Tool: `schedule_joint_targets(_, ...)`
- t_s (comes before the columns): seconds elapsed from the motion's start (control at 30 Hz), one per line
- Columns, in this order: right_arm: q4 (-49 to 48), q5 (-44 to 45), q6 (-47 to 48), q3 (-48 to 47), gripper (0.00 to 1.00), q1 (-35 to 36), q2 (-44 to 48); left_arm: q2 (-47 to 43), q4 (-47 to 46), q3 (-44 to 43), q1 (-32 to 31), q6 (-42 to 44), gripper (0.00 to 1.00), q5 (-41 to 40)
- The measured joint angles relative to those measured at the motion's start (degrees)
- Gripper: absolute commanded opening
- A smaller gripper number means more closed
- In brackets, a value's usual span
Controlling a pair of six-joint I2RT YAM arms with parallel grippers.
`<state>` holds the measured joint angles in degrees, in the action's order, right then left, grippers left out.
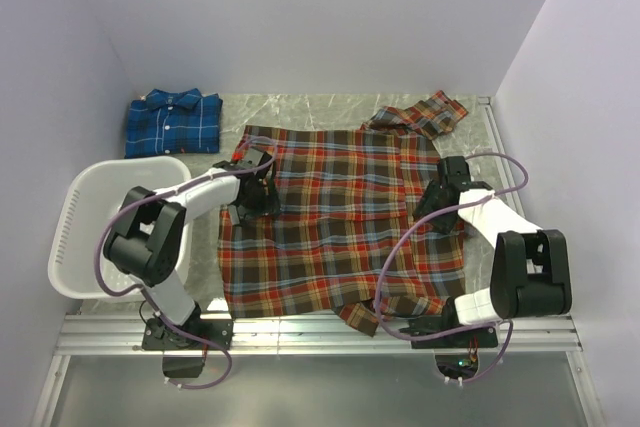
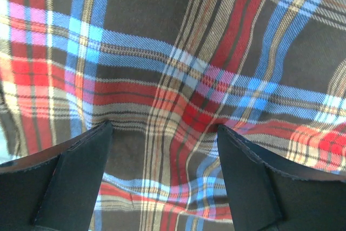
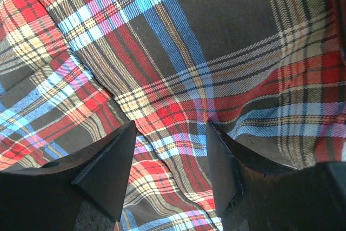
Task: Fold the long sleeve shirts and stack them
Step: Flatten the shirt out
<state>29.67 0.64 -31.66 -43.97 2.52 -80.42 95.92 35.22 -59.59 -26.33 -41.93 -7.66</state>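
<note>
The red-orange plaid long sleeve shirt (image 1: 335, 222) lies spread flat across the middle of the table, one sleeve (image 1: 432, 113) bunched at the back right. The blue plaid shirt (image 1: 172, 124) lies folded at the back left. My left gripper (image 1: 256, 193) is down on the red shirt's left side, and in the left wrist view this gripper (image 2: 164, 128) stands open with its fingertips on rippled cloth (image 2: 178, 79). My right gripper (image 1: 433, 205) is down on the shirt's right side. Its wrist view shows it (image 3: 172, 125) open, a low wrinkle of the cloth (image 3: 178, 68) between the fingers.
A white slotted basket (image 1: 78, 219) stands at the left edge beside the left arm. A metal rail (image 1: 320, 332) runs along the near edge between the arm bases. Walls close in the back and both sides.
</note>
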Motion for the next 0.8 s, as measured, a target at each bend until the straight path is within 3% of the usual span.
schedule_joint_targets(0.13,-1.27,0.02,0.00,-0.07,0.61,0.11,-2.14,2.95,-0.20,-0.96,0.02,-0.37,0.84,0.00)
schedule_joint_targets(0.3,-2.12,0.09,-0.02,-3.23,0.61,0.13,-7.61,9.64,0.96,-9.38,0.20,0.02,0.84,-0.24)
schedule_joint_targets(0.8,-3.37,-0.24,-2.99,-24.70,0.60,-1.62,-26.38,28.61,-0.09,-36.68,7.17,2.49,0.84,-0.31)
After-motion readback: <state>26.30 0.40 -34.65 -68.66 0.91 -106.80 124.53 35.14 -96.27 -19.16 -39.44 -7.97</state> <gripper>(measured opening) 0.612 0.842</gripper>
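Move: The plaid shirt lies spread beneath both grippers, some 2 cm below them; its middle is about 17 cm right and 3 cm back of the left hand, and about 20 cm left and 3 cm back of the right hand. The folded blue shirt sits roughly 22 cm ahead and 19 cm left of the left hand. From the right hand, the far bunched sleeve is about 25 cm ahead and 5 cm left, the near sleeve end 25 cm back and 17 cm left. Settle both open grippers about 1 cm lower so the fingertips press on the plaid shirt, then push it forward along the table towards the far edge, the left some 17 cm and the right about 12 cm, gathering speed. Keep both finger gaps as they are and let the left fingertips tip slightly outward near the end. ##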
